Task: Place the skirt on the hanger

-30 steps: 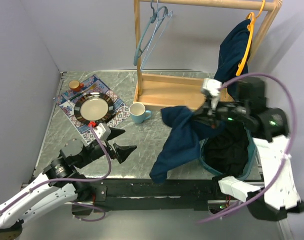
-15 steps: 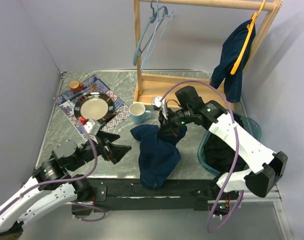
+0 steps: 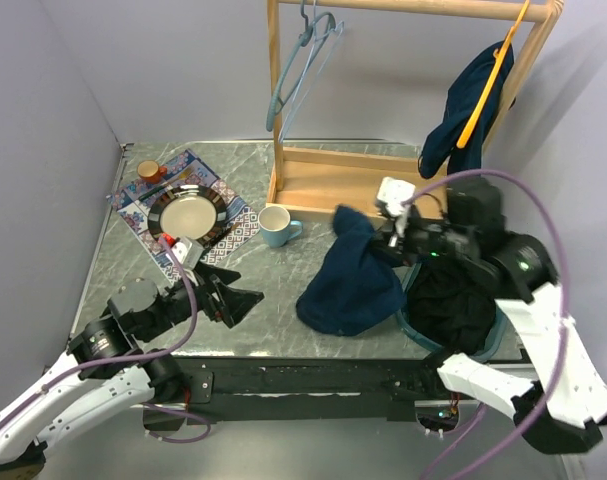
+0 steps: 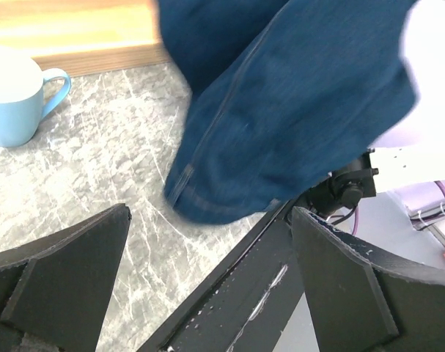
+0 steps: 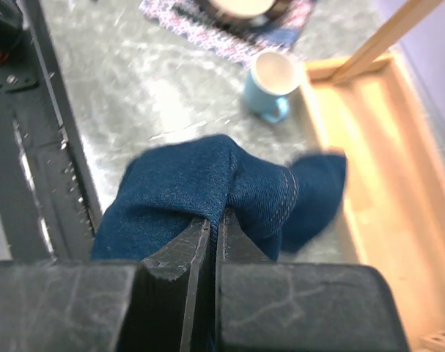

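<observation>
The skirt (image 3: 355,285) is dark blue denim, bunched and hanging from my right gripper (image 3: 385,240), with its lower part low over the table's middle. In the right wrist view the jaws (image 5: 213,220) are shut on a fold of the skirt (image 5: 178,187). An empty light blue hanger (image 3: 293,75) hangs at the left end of the wooden rack. An orange hanger (image 3: 488,85) at the right end carries another dark blue garment. My left gripper (image 3: 238,292) stands open near the front left, empty, with the skirt's hem (image 4: 281,95) ahead of it in the left wrist view (image 4: 211,220).
The rack's wooden base tray (image 3: 333,180) sits at the back. A light blue mug (image 3: 275,226) stands in front of it. A plate (image 3: 186,213) and a small cup (image 3: 149,171) rest on a patterned mat at the left. A teal basket (image 3: 408,318) of dark clothes sits at the front right.
My right arm swung left with the skirt, dragging it low over the table, then came back right and lifted it. The left gripper stayed open and hardly moved.
</observation>
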Available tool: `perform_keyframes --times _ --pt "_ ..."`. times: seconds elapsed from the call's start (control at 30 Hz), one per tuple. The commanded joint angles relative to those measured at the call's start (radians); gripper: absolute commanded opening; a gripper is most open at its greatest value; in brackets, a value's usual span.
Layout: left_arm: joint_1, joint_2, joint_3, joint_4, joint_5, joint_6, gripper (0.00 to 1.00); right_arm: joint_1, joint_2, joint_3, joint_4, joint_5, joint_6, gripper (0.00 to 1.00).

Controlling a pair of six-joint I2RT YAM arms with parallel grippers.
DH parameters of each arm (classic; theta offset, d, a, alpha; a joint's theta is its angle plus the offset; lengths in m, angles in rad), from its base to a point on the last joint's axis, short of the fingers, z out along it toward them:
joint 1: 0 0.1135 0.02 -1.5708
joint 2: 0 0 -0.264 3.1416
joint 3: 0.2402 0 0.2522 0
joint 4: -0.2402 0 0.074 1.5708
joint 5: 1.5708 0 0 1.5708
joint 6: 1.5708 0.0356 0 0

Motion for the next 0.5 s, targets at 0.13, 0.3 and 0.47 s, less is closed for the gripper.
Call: perform_keyframes --times 0.13,0.3,0.47 --pt "0.004 0.007 0.036 0.044 0.006 0.007 0.97 0.019 0.188 0.024 0.071 -0.121 0.027 0.00" --pt "0.004 -0.029 0.021 0.024 -0.008 -0.025 0.97 0.107 0.499 0.084 0.146 -0.040 0.099 0.13" --pt "0.004 -0.036 -0.016 0.009 -0.014 -0.096 0.97 0.121 0.717 0.228 0.164 0.143 0.223 0.65"
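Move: On the bare table, the patch where the blue skirt gets laid lies about 9 cm to the left of the right hand, level with it fore and aft and some 23 cm below; that hand already grips the skirt aloft. The mug stands roughly 17 cm ahead and 21 cm left, the rack's base 27 cm ahead and 2 cm right, the basket 22 cm to the right, level. From the left hand the patch is about 8 cm ahead, 19 cm right, 15 cm down. Swinging the held skirt down, leftwards and outwards, the right hand drops some 15 cm while going about 10 cm left and nearly as far forward, towards the mug, fast after a brief hover. The wrist tips the fingers down by about 30 degrees, and late in the still-running swing they open to a little over half. ##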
